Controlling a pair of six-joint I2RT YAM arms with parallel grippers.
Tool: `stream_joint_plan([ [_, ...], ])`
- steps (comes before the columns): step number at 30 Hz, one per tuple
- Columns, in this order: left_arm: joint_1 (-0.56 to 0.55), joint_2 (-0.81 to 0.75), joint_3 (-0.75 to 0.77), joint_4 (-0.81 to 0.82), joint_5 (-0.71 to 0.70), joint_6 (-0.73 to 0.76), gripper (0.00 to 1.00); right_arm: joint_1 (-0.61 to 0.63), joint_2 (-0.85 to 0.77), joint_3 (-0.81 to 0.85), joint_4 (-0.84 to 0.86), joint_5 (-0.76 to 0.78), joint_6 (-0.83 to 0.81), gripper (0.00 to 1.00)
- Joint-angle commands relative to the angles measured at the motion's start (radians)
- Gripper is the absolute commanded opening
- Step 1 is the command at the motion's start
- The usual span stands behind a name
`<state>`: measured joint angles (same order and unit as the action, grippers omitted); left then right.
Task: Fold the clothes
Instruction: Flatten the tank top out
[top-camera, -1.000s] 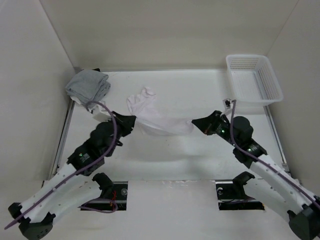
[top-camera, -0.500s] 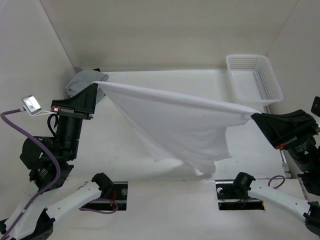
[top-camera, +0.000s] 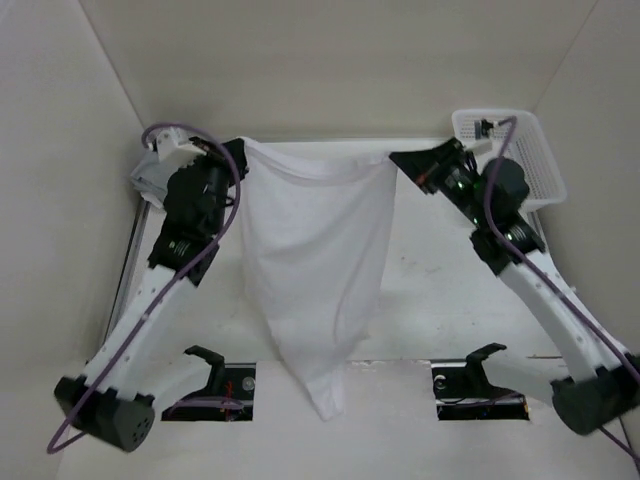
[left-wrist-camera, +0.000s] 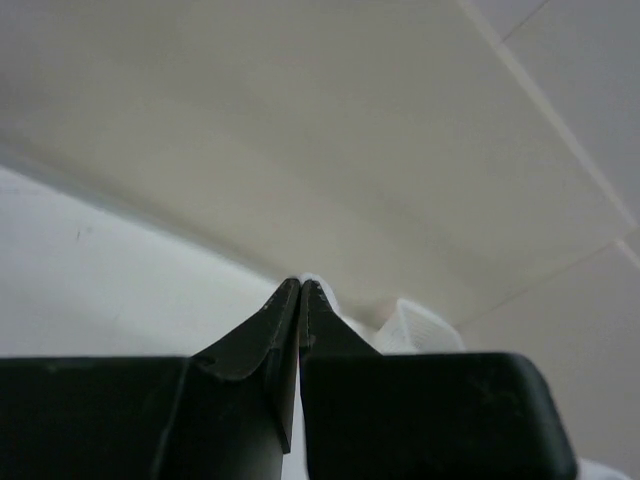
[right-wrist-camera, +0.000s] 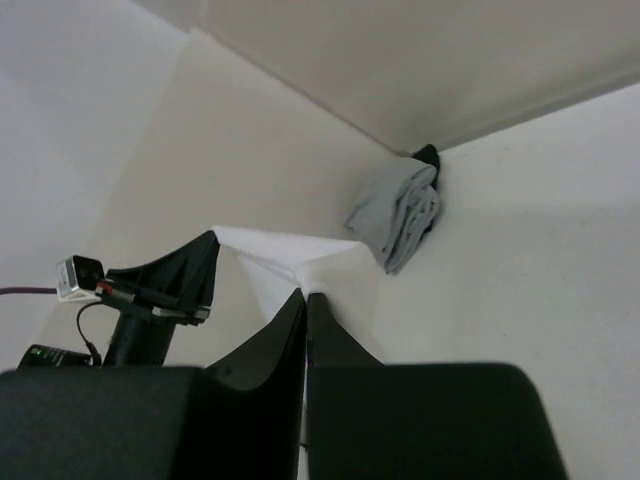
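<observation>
The clothes (top-camera: 315, 270), one plain white garment, hang in the air as a long sheet that narrows to a tip near the table's front edge. My left gripper (top-camera: 240, 145) is shut on its upper left corner. My right gripper (top-camera: 396, 158) is shut on its upper right corner, and the top hem is stretched between the two. In the left wrist view the shut gripper (left-wrist-camera: 301, 284) shows a sliver of white cloth (left-wrist-camera: 325, 296) at its tips. In the right wrist view the shut gripper (right-wrist-camera: 304, 293) pinches the cloth (right-wrist-camera: 285, 250), which runs across to the left gripper (right-wrist-camera: 205, 262).
A grey cloth bundle (top-camera: 145, 178) lies in the back left corner, partly hidden behind the left arm; it also shows in the right wrist view (right-wrist-camera: 398, 215). A white plastic basket (top-camera: 525, 160) stands at the back right. White walls enclose the table.
Both arms have lifted the garment off the table, spread it wide, then swung to the back and drawn closer, so it now hangs lengthwise toward the front.
</observation>
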<state>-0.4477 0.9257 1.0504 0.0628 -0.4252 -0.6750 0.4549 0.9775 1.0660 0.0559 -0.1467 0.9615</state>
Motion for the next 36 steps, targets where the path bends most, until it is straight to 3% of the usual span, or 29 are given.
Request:
stream_joint_plan([
  [1, 0.192, 0.252, 0.172, 0.066, 0.262, -0.133, 0.00, -0.133, 0.279, 0.223, 0.197, -0.227, 0.109, 0.01],
  [5, 0.318, 0.589, 0.608, -0.030, 0.408, -0.215, 0.00, -0.225, 0.645, 0.753, 0.118, -0.335, 0.181, 0.00],
  [7, 0.330, 0.671, 0.777, -0.076, 0.445, -0.213, 0.00, -0.247, 0.752, 0.994, 0.047, -0.361, 0.195, 0.00],
  [9, 0.339, 0.700, 0.877, -0.103, 0.462, -0.207, 0.00, -0.258, 0.797, 1.139, -0.022, -0.366, 0.192, 0.01],
  [11, 0.349, 0.678, 0.870, -0.093, 0.471, -0.202, 0.00, -0.267, 0.788, 1.154, -0.047, -0.372, 0.178, 0.01],
  [15, 0.347, 0.573, 0.694, -0.008, 0.470, -0.192, 0.00, -0.276, 0.649, 0.901, 0.014, -0.352, 0.143, 0.01],
  [19, 0.317, 0.382, 0.408, 0.097, 0.438, -0.170, 0.00, -0.272, 0.418, 0.500, 0.151, -0.361, 0.120, 0.01],
  [25, 0.101, -0.035, -0.235, 0.177, 0.206, -0.074, 0.01, -0.177, 0.014, -0.243, 0.278, -0.262, 0.039, 0.02],
  [27, 0.059, -0.172, -0.427, 0.134, 0.135, -0.077, 0.01, -0.126, -0.066, -0.448, 0.268, -0.240, 0.016, 0.02],
  [31, 0.044, -0.425, -0.685, -0.091, 0.129, -0.191, 0.02, -0.051, -0.164, -0.748, 0.251, -0.225, 0.020, 0.02],
  [36, -0.067, -0.626, -0.754, -0.401, 0.170, -0.333, 0.01, 0.099, -0.392, -0.920, 0.109, -0.173, 0.094, 0.01],
])
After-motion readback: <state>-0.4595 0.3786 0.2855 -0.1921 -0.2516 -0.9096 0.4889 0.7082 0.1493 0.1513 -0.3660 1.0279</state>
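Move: Both hands still pinch the tank top's hem corners high up, the cloth hanging between them. The open middle of the table, where it is to lie, is about 10 cm ahead of the left hand, 15 cm to its right and 42 cm below. From the right hand it is roughly 14 cm ahead, 10 cm left and as far below. The grey folded clothes lie some 24 cm ahead and 22 cm left of the left hand; the white basket stands about 29 cm ahead and 31 cm right of the right hand. Both hands fling the tank top forward some 20 cm with the fingers kept shut on the hem corners, then sweep back about 30 cm towards the bases, first rising, the right more than the left, then dropping fast. They end about 10 cm nearer the bases than they began and some 30 cm lower, fingertips tipped roughly 30 degrees down, still holding the hem above the near part of the table. ##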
